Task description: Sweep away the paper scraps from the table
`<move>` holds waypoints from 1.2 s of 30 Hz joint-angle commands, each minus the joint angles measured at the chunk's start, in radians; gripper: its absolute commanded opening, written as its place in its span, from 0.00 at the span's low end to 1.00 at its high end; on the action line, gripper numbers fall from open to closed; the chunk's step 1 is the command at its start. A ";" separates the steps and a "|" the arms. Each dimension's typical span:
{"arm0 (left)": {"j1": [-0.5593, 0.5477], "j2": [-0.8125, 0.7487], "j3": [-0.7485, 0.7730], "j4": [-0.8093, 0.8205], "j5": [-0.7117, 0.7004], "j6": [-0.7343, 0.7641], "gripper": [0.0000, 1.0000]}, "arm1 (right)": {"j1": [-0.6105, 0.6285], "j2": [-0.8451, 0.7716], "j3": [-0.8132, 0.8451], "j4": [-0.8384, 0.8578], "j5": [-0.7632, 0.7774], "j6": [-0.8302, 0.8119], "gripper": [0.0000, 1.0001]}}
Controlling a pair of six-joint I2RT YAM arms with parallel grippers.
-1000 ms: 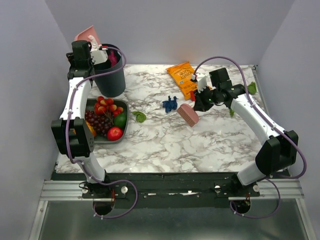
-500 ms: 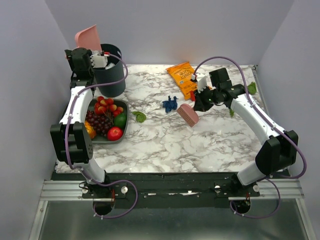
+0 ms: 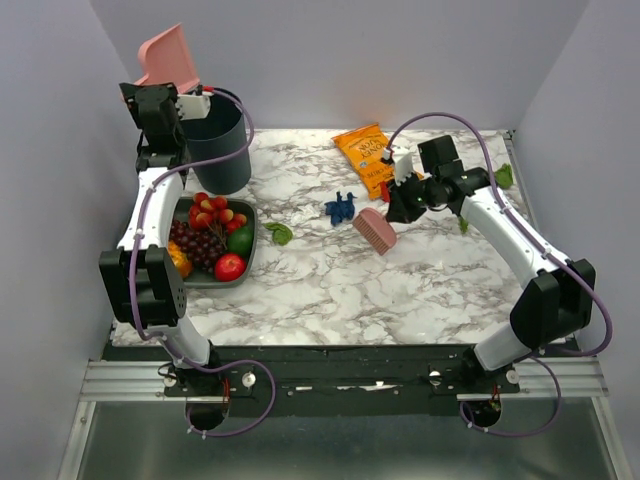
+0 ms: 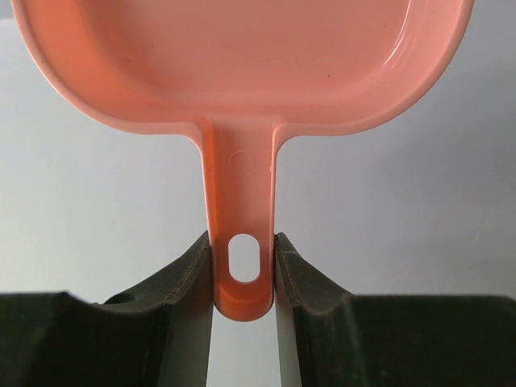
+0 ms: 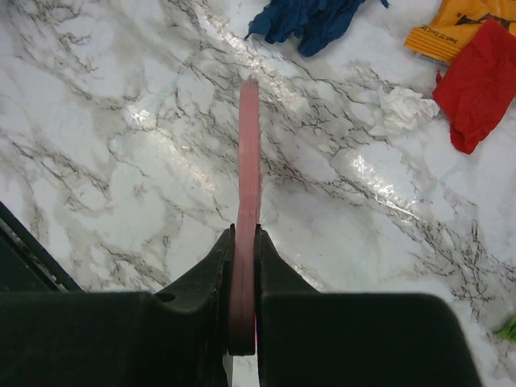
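My left gripper [image 3: 184,97] [image 4: 243,266] is shut on the handle of the pink dustpan [image 3: 168,58] [image 4: 242,72], which is held high at the back left, above the dark bin [image 3: 215,145]; the pan looks empty. My right gripper [image 3: 397,208] [image 5: 244,242] is shut on a pink brush [image 3: 375,230] [image 5: 248,153] just above the table [image 3: 330,280]. Paper scraps lie nearby: a blue one [image 3: 340,208] [image 5: 310,18], a red one [image 5: 477,85], a whitish one [image 5: 403,107] and green ones [image 3: 279,233] [image 3: 504,176].
An orange snack bag [image 3: 365,150] lies at the back centre, behind the brush. A dark grey tray [image 3: 251,245] of toy fruit sits at the left beside my left arm. Purple-grey walls close in the back and both sides.
My left arm has lifted the dustpan up and back a little, near the bin's left rim. The right arm and brush have not moved.
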State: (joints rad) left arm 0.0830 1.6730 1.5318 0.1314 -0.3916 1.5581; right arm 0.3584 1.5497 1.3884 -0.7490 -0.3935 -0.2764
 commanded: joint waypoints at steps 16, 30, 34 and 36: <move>0.000 -0.151 0.252 -0.641 0.152 -0.900 0.00 | 0.146 0.447 0.625 0.088 -0.266 0.414 0.01; -0.023 -0.280 0.074 -0.719 0.108 -0.886 0.00 | 0.182 0.768 0.752 0.180 -0.301 0.733 0.01; -0.051 -0.288 0.054 -0.734 0.100 -0.882 0.00 | 0.189 0.753 0.704 0.145 -0.214 0.718 0.00; -0.086 -0.298 0.010 -0.734 0.086 -0.850 0.00 | 0.189 0.739 0.661 0.103 -0.167 0.707 0.01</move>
State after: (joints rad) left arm 0.0483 1.4162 1.5879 -0.5804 -0.2626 0.6907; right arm 0.5381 2.3203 2.1151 -0.5968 -0.6613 0.4194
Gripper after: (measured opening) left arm 0.381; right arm 0.167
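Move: The right hand, holding the brush, has the white paper scrap some 10 cm ahead, 21 cm to its left and 18 cm below; the green leaf lies about 5 cm ahead and 26 cm left, the blue cloth about 12 cm ahead and 11 cm left. The left hand, holding the dustpan high, has the bin's middle about 5 cm ahead, 11 cm right and 28 cm below, the fruit tray about 14 cm back and 10 cm right. The right arm carries the brush in a quick arc some 20 cm left and about 9 cm forward, lifting it about 9 cm, then lowering it nearly 13 cm while the wrist tips down and rolls its left side up, so the brush head comes to the tray side of the white scrap, over the green leaf. Meanwhile the left hand keeps its grip on the dustpan by the bin, swinging it up 9 cm and back down about 14 cm as it draws back about 10 cm and drifts right, rolling its left side down nearly 50 degrees. ##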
